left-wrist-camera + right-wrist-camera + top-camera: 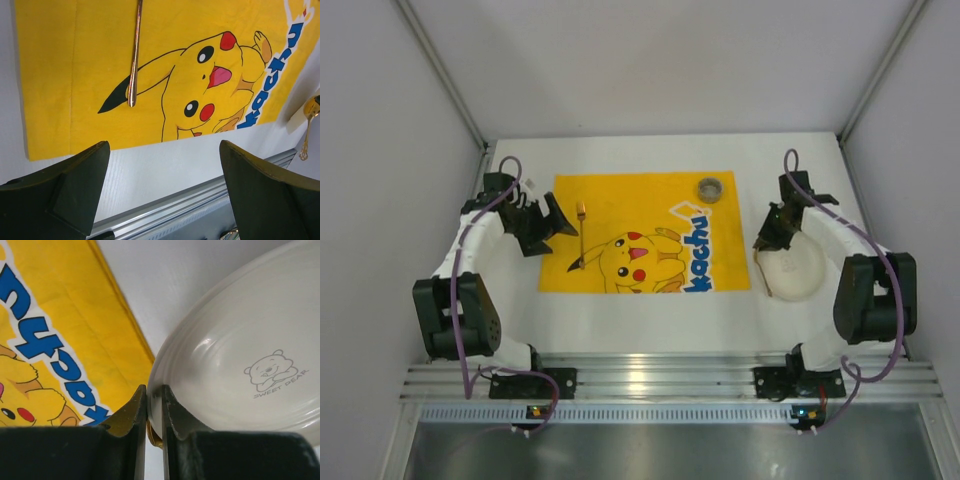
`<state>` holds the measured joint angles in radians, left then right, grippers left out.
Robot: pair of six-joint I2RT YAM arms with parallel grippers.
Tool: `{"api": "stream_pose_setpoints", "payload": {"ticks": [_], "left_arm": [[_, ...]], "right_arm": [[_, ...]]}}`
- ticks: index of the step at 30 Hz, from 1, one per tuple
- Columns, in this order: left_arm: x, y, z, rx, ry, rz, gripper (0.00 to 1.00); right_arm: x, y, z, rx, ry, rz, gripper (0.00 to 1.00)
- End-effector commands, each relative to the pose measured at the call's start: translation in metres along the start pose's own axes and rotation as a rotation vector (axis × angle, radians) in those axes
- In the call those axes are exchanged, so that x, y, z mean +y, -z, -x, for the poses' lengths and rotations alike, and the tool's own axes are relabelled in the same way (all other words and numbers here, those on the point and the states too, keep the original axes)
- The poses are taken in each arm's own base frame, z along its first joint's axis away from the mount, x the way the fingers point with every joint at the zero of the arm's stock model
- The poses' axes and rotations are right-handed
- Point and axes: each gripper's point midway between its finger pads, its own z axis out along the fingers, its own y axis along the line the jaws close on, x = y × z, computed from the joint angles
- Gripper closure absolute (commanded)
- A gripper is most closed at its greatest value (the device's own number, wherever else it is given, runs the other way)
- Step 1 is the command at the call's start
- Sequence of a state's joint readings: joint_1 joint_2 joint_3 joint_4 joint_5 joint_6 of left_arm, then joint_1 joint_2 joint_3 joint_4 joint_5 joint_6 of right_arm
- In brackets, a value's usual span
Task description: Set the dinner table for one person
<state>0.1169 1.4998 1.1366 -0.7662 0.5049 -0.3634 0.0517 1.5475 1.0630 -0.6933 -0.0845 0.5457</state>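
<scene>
A white plate (798, 268) with a bear print (240, 340) lies on the dinner table (640, 325), right of the yellow cartoon mat (630, 195). My right gripper (769, 240) (154, 390) is shut on the plate's left rim, one finger inside the rim and one outside. A slim gold utensil (581, 236) (134, 60) lies on the left part of the mat (60, 75). Just left of it, my left gripper (558, 222) (164, 146) hovers open, with nothing between its fingers.
A small grey cup (709, 188) stands at the mat's far right corner. Another thin gold utensil (764, 276) lies beside the plate's left edge, partly under it. The ribbed aluminium rail (660, 375) (175, 205) runs along the near edge. White walls enclose the other three sides.
</scene>
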Motion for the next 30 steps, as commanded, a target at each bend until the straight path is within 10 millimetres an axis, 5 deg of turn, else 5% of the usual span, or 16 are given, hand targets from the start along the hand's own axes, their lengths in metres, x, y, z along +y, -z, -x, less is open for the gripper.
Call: {"api": "stream_pose_setpoints", "payload": {"ticks": [1,7,9,11,13,16,23,30], "left_arm": [[-0.006,0.01,-0.001,-0.031,-0.026,-0.026,0.04],[-0.007,0.013,-0.007,-0.031,-0.03,-0.031,0.04],[-0.007,0.014,-0.009,-0.029,-0.031,-0.03,0.04],[-0.007,0.015,-0.01,-0.031,-0.033,-0.03,0.04],[-0.007,0.016,-0.012,-0.03,-0.033,-0.033,0.04],[-0.008,0.017,-0.014,-0.029,-0.036,-0.035,0.04],[-0.008,0.018,-0.013,-0.034,-0.039,-0.035,0.04],[-0.007,0.014,-0.012,-0.031,-0.032,-0.037,0.04]], "right_arm": [[0.028,-0.012,0.008,-0.009,-0.016,0.058,1.0],[0.04,-0.049,-0.003,0.067,-0.073,0.058,1.0],[0.045,-0.051,0.002,0.058,-0.098,0.059,0.93],[0.048,-0.053,0.005,0.051,-0.113,0.058,0.44],[0.051,-0.052,0.01,0.043,-0.117,0.068,0.18],[0.054,-0.048,0.012,0.04,-0.105,0.076,0.05],[0.058,-0.004,0.003,-0.024,-0.026,0.101,0.07],[0.061,0.033,-0.043,-0.048,0.099,0.119,0.1]]}}
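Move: The right hand already holds the plate's left rim, with the spoon beneath it. The mat's right edge, where they are headed, lies about 3 cm left, level fore-and-aft, 6 cm below. The plate's middle is some 9 cm right and 2 cm back; the blue lettering is about 15 cm left and 3 cm ahead; the cup stands 21 cm ahead and 11 cm left. From the left hand, that edge is some 46 cm right, straight across and 11 cm below. Still pinching the plate rim and spoon together, the right hand lowers them about 4.5 cm onto the mat's right edge, shifting a couple of centimetres left. It then opens wide and lets go of both, easing a little forward and left, before rising some 6 cm while drawing left and back, clear over the mat. ##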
